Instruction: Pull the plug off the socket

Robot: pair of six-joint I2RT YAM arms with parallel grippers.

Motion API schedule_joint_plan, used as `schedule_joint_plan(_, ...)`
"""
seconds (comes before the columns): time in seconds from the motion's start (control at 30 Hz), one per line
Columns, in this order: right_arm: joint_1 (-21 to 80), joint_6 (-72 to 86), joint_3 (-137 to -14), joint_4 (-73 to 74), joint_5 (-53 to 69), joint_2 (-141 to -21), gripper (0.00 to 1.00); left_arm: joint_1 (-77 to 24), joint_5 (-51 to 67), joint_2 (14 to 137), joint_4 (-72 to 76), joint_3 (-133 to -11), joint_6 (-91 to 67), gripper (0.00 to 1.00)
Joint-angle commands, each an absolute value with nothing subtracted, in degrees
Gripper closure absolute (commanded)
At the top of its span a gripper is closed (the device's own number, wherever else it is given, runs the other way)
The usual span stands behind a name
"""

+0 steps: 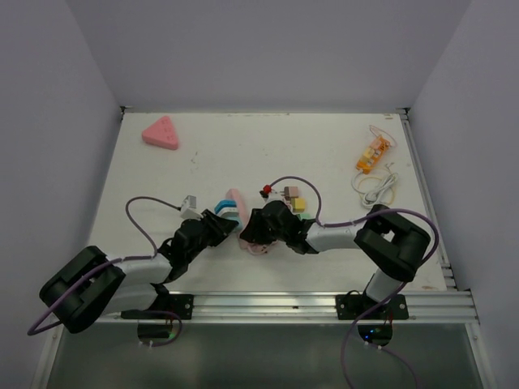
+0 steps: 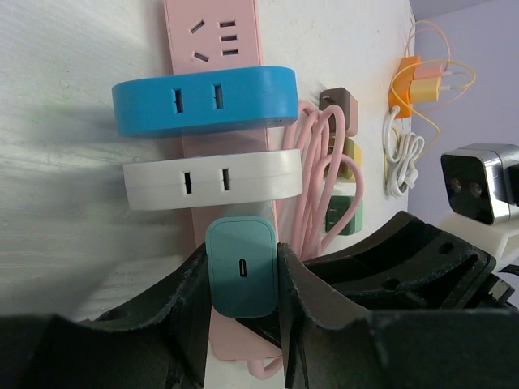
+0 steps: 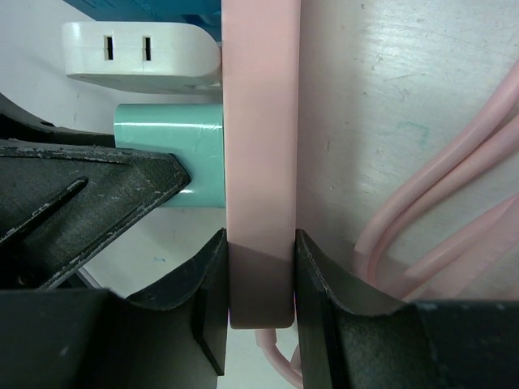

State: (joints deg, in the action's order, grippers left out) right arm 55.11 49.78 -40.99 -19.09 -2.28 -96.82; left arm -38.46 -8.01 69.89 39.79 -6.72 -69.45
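Observation:
A pink power strip point(image 2: 212, 32) lies mid-table with a blue plug point(image 2: 203, 99), a white plug point(image 2: 212, 178) and a teal plug point(image 2: 242, 266) seated in it. My left gripper point(image 2: 243, 279) is shut on the teal plug, one finger on each side. My right gripper point(image 3: 261, 284) is shut on the near end of the pink power strip point(image 3: 261, 146); the teal plug point(image 3: 174, 162) and white plug point(image 3: 138, 53) stick out to its left. In the top view both grippers meet at the strip point(image 1: 235, 203), left gripper point(image 1: 217, 223), right gripper point(image 1: 253, 229).
The strip's pink cable point(image 2: 312, 178) coils to its right, beside small brown, yellow and green cubes point(image 2: 339, 105). An orange charger with cable point(image 1: 371, 154) and a white cable point(image 1: 375, 188) lie far right. A pink triangular block point(image 1: 161, 134) sits far left.

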Motion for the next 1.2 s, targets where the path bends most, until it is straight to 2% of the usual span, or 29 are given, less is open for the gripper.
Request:
schedule_joint_plan(0.0, 51.95, 52.29, -39.73, -10.2, -8.35, -100.46, 1.0, -39.02, -11.07, 65.93, 39.82, -5.89, -69.17, 1.0)
schedule_joint_plan(0.47, 50.27, 53.96, -42.98, 1.22, -13.27, -103.53, 1.0, -38.06, -14.5, 59.24, 29.8, -6.77, -69.61, 1.0)
schedule_joint_plan(0.73, 50.01, 55.19, -43.42, 3.25, -15.47, -104.32, 1.0, -32.26, -11.78, 52.56, 24.0, -6.59, -69.87, 1.0)
schedule_joint_plan(1.0, 49.57, 54.76, -42.81, 0.45, -13.81, -104.77, 1.0, -31.12, -10.98, 48.17, 19.08, -7.56, -69.17, 1.0)
schedule_joint_plan(1.17, 49.48, 51.95, -41.4, -5.18, -9.76, -104.33, 1.0, -24.62, -8.36, 47.81, 15.56, -7.29, -66.1, 1.0)
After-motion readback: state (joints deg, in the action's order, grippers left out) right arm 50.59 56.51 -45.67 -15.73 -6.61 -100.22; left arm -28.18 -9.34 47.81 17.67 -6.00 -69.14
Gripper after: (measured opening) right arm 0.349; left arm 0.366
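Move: The left hand already grips the teal plug, and the socket it sits in, in the side of the pink power strip, is about 3 cm to that hand's right. The white plug is some 3 cm ahead of this hand, straight ahead, and the blue plug about 6 cm ahead and 1 cm left, all near hand height. The right hand keeps hold of the strip's near end, with that socket about 4 cm ahead and 1 cm left of it. Pinching the teal plug still, the left hand pulls to the left out of the strip's side, slowly at first and then quicker, about 6 cm in all, rising some 2 cm and turning about 10 degrees counter-clockwise. The right hand keeps its grip on the strip, gives about 1 cm leftward, then jerks nearly 5 cm forward and a little back right, turning some 10 degrees clockwise. ##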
